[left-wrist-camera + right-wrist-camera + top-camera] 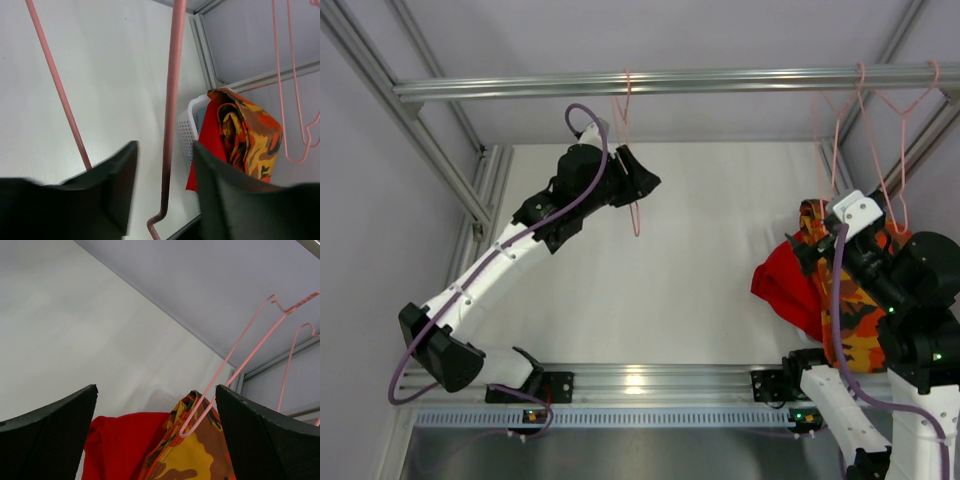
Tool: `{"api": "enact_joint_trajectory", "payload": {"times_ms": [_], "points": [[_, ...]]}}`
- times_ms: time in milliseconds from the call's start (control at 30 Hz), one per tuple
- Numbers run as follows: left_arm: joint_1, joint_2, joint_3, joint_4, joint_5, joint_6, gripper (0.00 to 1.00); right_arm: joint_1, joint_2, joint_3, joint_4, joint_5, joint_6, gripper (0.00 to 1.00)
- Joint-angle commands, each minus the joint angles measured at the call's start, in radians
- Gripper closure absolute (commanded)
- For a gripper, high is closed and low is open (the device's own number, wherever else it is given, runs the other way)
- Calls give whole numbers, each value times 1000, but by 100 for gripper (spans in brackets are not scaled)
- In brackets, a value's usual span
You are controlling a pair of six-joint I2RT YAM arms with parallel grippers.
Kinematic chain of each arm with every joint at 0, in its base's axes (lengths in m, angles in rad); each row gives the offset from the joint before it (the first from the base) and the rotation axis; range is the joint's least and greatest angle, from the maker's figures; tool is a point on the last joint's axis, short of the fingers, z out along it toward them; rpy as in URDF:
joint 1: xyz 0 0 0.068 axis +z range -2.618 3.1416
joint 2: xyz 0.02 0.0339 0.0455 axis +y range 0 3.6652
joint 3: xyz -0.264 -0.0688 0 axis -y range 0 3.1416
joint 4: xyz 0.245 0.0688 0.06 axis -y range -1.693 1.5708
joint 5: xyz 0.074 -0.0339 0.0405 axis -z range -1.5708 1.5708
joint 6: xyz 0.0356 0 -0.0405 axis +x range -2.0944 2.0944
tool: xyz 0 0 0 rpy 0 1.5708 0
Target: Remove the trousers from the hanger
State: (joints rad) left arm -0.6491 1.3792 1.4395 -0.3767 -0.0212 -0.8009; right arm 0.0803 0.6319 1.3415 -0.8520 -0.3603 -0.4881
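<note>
A bare pink wire hanger [634, 215] hangs from the rail at the upper middle. My left gripper [638, 185] is at it, open. The hanger's wire [172, 100] runs between the left gripper's [165, 147] jaws with a gap on each side. The red trousers [785, 285] and the orange-yellow patterned trousers [855, 335] lie heaped at the right, off any hanger. My right gripper [820, 240] hovers over them, and in its own view the right gripper [156, 387] is wide open and empty above the red trousers [125, 445] and patterned trousers [200, 455].
Two more bare pink hangers [900, 160] hang from the aluminium rail [720, 80] at the right, one with its tip [185, 432] just above the patterned cloth. A white perforated basket [186, 132] holds the heap, with a bit of light blue inside. Frame posts border both sides.
</note>
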Motion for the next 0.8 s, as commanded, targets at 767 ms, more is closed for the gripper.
{"api": "enact_joint_trajectory", "payload": {"times_ms": [767], "points": [[112,-407,-8,-140,70,575,1,-5,97,-4,289,-101,345,0]]}}
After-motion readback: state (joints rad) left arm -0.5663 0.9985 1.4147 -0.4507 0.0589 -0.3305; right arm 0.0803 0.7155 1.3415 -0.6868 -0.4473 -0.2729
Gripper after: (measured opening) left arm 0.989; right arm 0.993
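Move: The emptied hanger is between the left hand's fingers, which are already half open around its near strut, and its middle lies about 5 cm ahead, 1 cm left and 3 cm above. The rail runs some 15 cm ahead of that hand and 15 cm above it. Two other empty hangers hang roughly 45 cm to its right and 8 cm farther out, about 3 cm higher. From the right hand the hanger is about 32 cm left, 15 cm ahead and a little above. Up, left and back, about 10 cm up, the left hand withdraws from the hanger, its fingers first spreading from half to fully open around the strut, then leaving it as the wrist tips up nearly 30 degrees. The right hand, open and empty, drifts a few centimetres forward, left and up, its left side rolling up slightly. ##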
